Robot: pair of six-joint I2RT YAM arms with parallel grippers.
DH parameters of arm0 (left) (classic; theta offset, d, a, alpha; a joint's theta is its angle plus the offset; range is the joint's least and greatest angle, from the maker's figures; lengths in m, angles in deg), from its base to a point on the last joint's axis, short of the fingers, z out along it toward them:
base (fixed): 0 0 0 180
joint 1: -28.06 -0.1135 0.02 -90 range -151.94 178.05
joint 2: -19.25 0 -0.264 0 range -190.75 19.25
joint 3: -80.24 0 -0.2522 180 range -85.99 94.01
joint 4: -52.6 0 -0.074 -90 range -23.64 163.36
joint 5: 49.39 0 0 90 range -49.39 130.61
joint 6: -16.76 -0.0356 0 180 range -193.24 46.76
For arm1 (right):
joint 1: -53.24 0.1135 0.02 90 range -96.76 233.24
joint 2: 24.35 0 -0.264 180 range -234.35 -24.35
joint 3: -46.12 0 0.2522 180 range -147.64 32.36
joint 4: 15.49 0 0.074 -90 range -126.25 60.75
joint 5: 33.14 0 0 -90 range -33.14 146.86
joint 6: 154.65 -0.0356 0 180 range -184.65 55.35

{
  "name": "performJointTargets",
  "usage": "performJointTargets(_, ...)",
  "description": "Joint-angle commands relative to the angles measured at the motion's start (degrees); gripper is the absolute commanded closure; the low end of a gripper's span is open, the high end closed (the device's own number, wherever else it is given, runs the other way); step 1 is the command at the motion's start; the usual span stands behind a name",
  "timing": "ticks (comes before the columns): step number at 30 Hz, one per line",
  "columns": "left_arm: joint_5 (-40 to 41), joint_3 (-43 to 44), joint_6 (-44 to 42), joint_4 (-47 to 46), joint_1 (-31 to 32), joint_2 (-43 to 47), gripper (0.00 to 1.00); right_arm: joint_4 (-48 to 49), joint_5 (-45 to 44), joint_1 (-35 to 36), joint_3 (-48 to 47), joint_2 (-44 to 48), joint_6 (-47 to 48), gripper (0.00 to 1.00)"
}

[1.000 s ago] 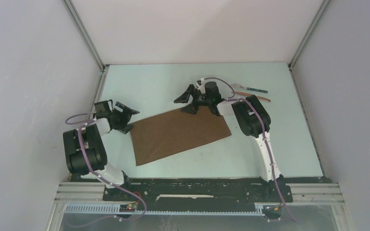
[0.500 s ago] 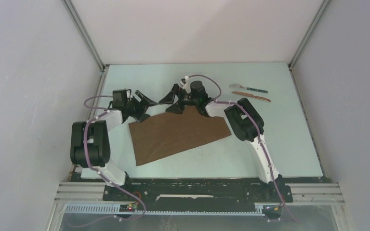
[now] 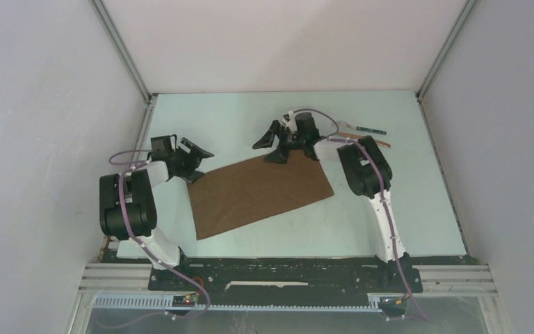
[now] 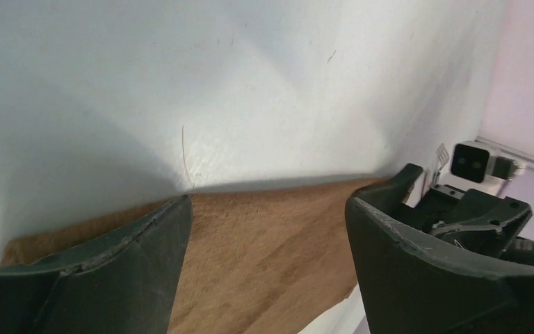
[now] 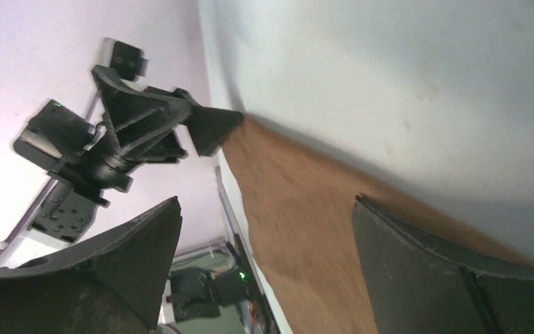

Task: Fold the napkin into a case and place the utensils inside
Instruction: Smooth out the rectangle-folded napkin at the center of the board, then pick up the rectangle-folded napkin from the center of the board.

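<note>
The dark-brown napkin [image 3: 261, 195] lies flat and unfolded on the table, tilted, its far edge rising to the right. My left gripper [image 3: 198, 163] hovers open at the napkin's far left corner. In the left wrist view the cloth [image 4: 271, 264] fills the gap between my spread fingers [image 4: 111, 271]. My right gripper [image 3: 271, 147] stands open over the far edge, near the far right corner. In the right wrist view the cloth [image 5: 306, 223] runs between its fingers [image 5: 445, 278]. The utensils lie at the back right: a teal-handled piece [image 3: 370, 130] and a reddish-brown knife [image 3: 382, 142], partly hidden by the right arm.
White walls with metal corner posts [image 3: 122, 52] enclose the table on three sides. The black base rail [image 3: 285, 275] runs along the near edge. The right arm's cable [image 3: 320, 118] loops above its wrist, close to the utensils.
Over the last half second the left gripper drew back left to the napkin's far left corner. The right gripper shifted right along the far edge. Both stayed open; the napkin lies as before.
</note>
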Motion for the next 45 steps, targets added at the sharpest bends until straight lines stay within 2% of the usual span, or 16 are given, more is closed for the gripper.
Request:
performJointTargets(1,2.2,3.7,-8.1,9.6,0.3,8.2,0.11,-42.4,0.7,-2.8,-3.8,13.3,29.4,0.0)
performJointTargets(4,-0.6,7.0,-12.2,14.8,2.3,13.3,0.11,-69.2,-18.0,-3.6,-8.0,20.2,47.7,0.0)
performJointTargets(7,-2.9,10.4,-18.0,21.0,5.6,17.1,0.09,-83.4,-37.1,-4.6,-8.1,23.5,53.6,0.0)
performJointTargets(9,-1.8,12.3,-21.4,25.3,8.2,18.5,0.08,-86.0,-44.9,-5.9,-6.2,24.4,53.7,0.0)
performJointTargets(14,-3.7,12.5,-24.5,29.4,13.2,21.2,0.07,-85.0,-42.1,-7.9,-5.6,23.3,54.6,0.02)
performJointTargets(19,-4.1,7.6,-24.7,29.9,16.1,27.2,0.07,-87.8,-40.5,-8.3,-10.9,17.0,56.0,0.15)
performJointTargets(22,-4.4,4.5,-23.9,29.3,17.4,30.7,0.07,-88.6,-40.2,-7.9,-13.4,14.2,56.7,0.16)
performJointTargets(29,-5.9,0.5,-23.6,27.9,17.7,34.3,0.07,-90.5,-41.6,-6.3,-18.0,8.9,55.9,0.24)
performJointTargets(33,-6.3,0.4,-24.5,28.1,17.7,34.3,0.07,-90.6,-43.1,-5.0,-19.0,7.2,55.5,0.21)
performJointTargets(39,-6.8,0.3,-25.4,28.4,17.7,34.5,0.07,-90.7,-42.8,-4.1,-20.7,5.0,55.0,0.21)
performJointTargets(44,-7.3,0.3,-25.7,28.6,17.7,35.2,0.07,-91.2,-43.1,-3.2,-21.7,3.1,54.2,0.29)
performJointTargets(45,-7.4,0.3,-25.7,28.7,17.7,35.3,0.07,-91.0,-43.4,-3.1,-21.5,2.9,54.0,0.33)
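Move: The right hand goes for the napkin's right end, about 22 cm to its right, 7 cm nearer the base and 5 cm lower. Seen from that end, the knife is roughly 16 cm farther right and 13 cm farther out. From the left hand the napkin's middle is some 21 cm right, 9 cm back and 4 cm below, with the napkin's far left corner about 5 cm left and 4 cm back. Rightward from beside the far edge, the right hand swings over 20 cm to the napkin's right end, rising slightly before sinking; its left-pointing fingers tip some 70 degrees to point down, narrow by about a quarter and come to straddle the end edge, one fingertip on cloth. The left hand lifts off the far left corner, then draws back and right above the napkin's left part, turning clockwise. ##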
